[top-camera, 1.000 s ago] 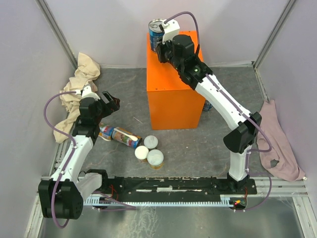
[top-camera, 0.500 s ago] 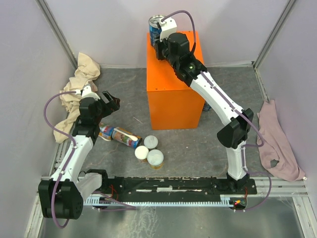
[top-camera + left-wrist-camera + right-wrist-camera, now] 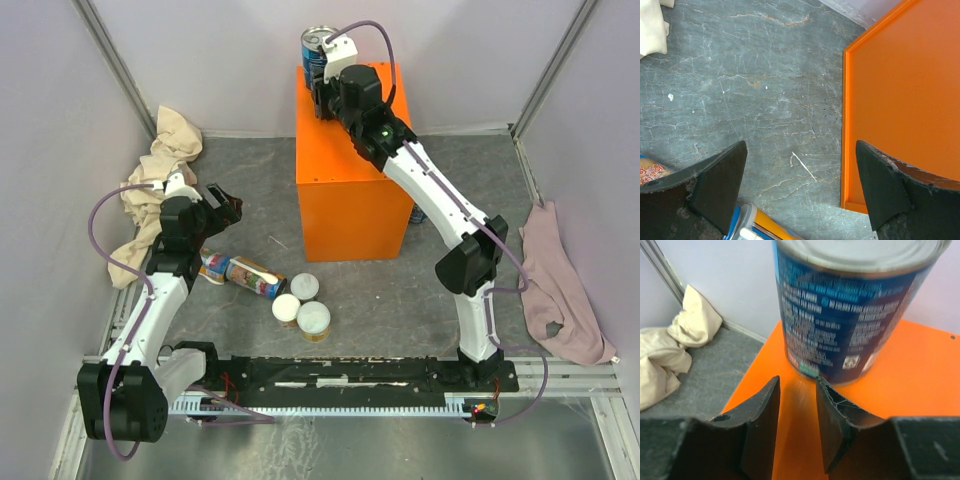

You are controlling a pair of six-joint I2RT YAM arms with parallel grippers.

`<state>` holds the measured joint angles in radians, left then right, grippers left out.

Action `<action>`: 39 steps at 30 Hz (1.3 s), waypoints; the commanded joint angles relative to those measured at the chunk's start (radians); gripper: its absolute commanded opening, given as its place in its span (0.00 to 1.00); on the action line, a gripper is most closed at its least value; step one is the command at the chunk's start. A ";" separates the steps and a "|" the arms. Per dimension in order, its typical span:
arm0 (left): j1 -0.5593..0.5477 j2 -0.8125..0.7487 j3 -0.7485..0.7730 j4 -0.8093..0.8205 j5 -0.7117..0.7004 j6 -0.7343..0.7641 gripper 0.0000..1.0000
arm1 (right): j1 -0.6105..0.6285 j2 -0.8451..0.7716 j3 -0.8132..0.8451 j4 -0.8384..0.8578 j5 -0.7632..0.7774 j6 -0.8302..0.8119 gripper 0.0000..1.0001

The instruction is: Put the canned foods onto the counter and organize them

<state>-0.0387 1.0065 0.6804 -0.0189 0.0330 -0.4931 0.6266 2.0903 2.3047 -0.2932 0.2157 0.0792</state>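
Observation:
A blue-labelled can point(image 3: 318, 55) point(image 3: 850, 305) stands upright at the far left corner of the orange counter point(image 3: 345, 200) point(image 3: 890, 385). My right gripper point(image 3: 322, 100) point(image 3: 797, 382) is partly open just behind it, low over the counter top, with nothing between its fingers; its right fingertip point(image 3: 827, 387) is at the can's base. Two cans point(image 3: 240, 272) lie on the floor, and three white-lidded ones point(image 3: 305, 305) stand near them. My left gripper point(image 3: 228, 205) point(image 3: 800, 185) hangs open above the floor beside the counter point(image 3: 905, 100), with a lying can point(image 3: 757, 225) just below it.
A beige cloth point(image 3: 165, 160) point(image 3: 670, 350) is bunched in the left corner. A pink cloth point(image 3: 555, 285) lies along the right wall. Another can point(image 3: 419, 213) peeks out at the counter's right side. Pale walls close in the floor.
The right gripper and the blue can have shifted a little farther back on the counter top. The left arm has not moved.

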 commanded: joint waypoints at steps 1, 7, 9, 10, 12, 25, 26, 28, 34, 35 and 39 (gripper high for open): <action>0.006 -0.010 0.005 0.059 0.014 -0.030 0.95 | 0.035 -0.137 -0.105 0.071 -0.022 -0.052 0.45; 0.006 -0.021 -0.003 0.062 0.008 -0.033 0.95 | 0.076 -0.359 -0.343 0.083 -0.020 -0.045 0.59; 0.006 -0.025 -0.009 0.067 0.004 -0.036 0.95 | 0.080 -0.428 -0.404 0.066 -0.035 -0.025 0.63; 0.006 -0.026 -0.012 0.070 0.003 -0.036 0.95 | 0.081 -0.462 -0.434 0.057 -0.045 -0.015 0.65; 0.006 -0.027 -0.014 0.072 0.005 -0.036 0.95 | 0.084 -0.526 -0.489 0.037 -0.060 -0.001 0.69; 0.006 -0.032 -0.034 0.110 0.031 -0.054 0.95 | 0.083 -0.962 -0.976 0.245 0.106 0.082 0.99; 0.007 -0.032 -0.031 0.109 0.033 -0.053 0.95 | 0.079 -0.977 -0.972 0.211 0.143 0.092 0.99; 0.006 -0.031 -0.029 0.112 0.040 -0.053 0.95 | 0.069 -0.996 -0.956 0.141 0.232 0.116 0.99; 0.007 -0.035 -0.030 0.119 0.055 -0.060 0.95 | 0.022 -1.100 -1.048 0.146 0.487 0.193 1.00; 0.007 -0.038 -0.030 0.117 0.054 -0.059 0.95 | 0.015 -1.120 -1.065 0.153 0.530 0.205 1.00; 0.006 -0.042 -0.027 0.115 0.056 -0.056 0.95 | -0.019 -1.181 -1.136 0.192 0.691 0.234 0.99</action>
<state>-0.0387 0.9909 0.6411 0.0475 0.0635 -0.5259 0.6357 0.9607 1.2175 -0.1719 0.6861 0.2607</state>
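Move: The next can in line is the small blue can on the counter by the orange box's right side, about 29 cm to the right of the right hand, 6 cm back and 34 cm below. The large can stands straight ahead of this hand, some 8 cm off and about level. The box's middle lies 8 cm right, 4 cm back and 22 cm down. From the left hand, the small can is about 50 cm right, 11 cm ahead and 15 cm lower. The right hand comes free of the large can on top of the box and draws back about 20 cm over the box top, dipping slightly and then rising a few centimetres, while its half-shut fingers spread wide open. It then swings some 20 cm to the right towards the box's front right corner, roughly holding its height, turning about 25 degrees clockwise with its left side rising, so the open fingers face the small can on the counter. ##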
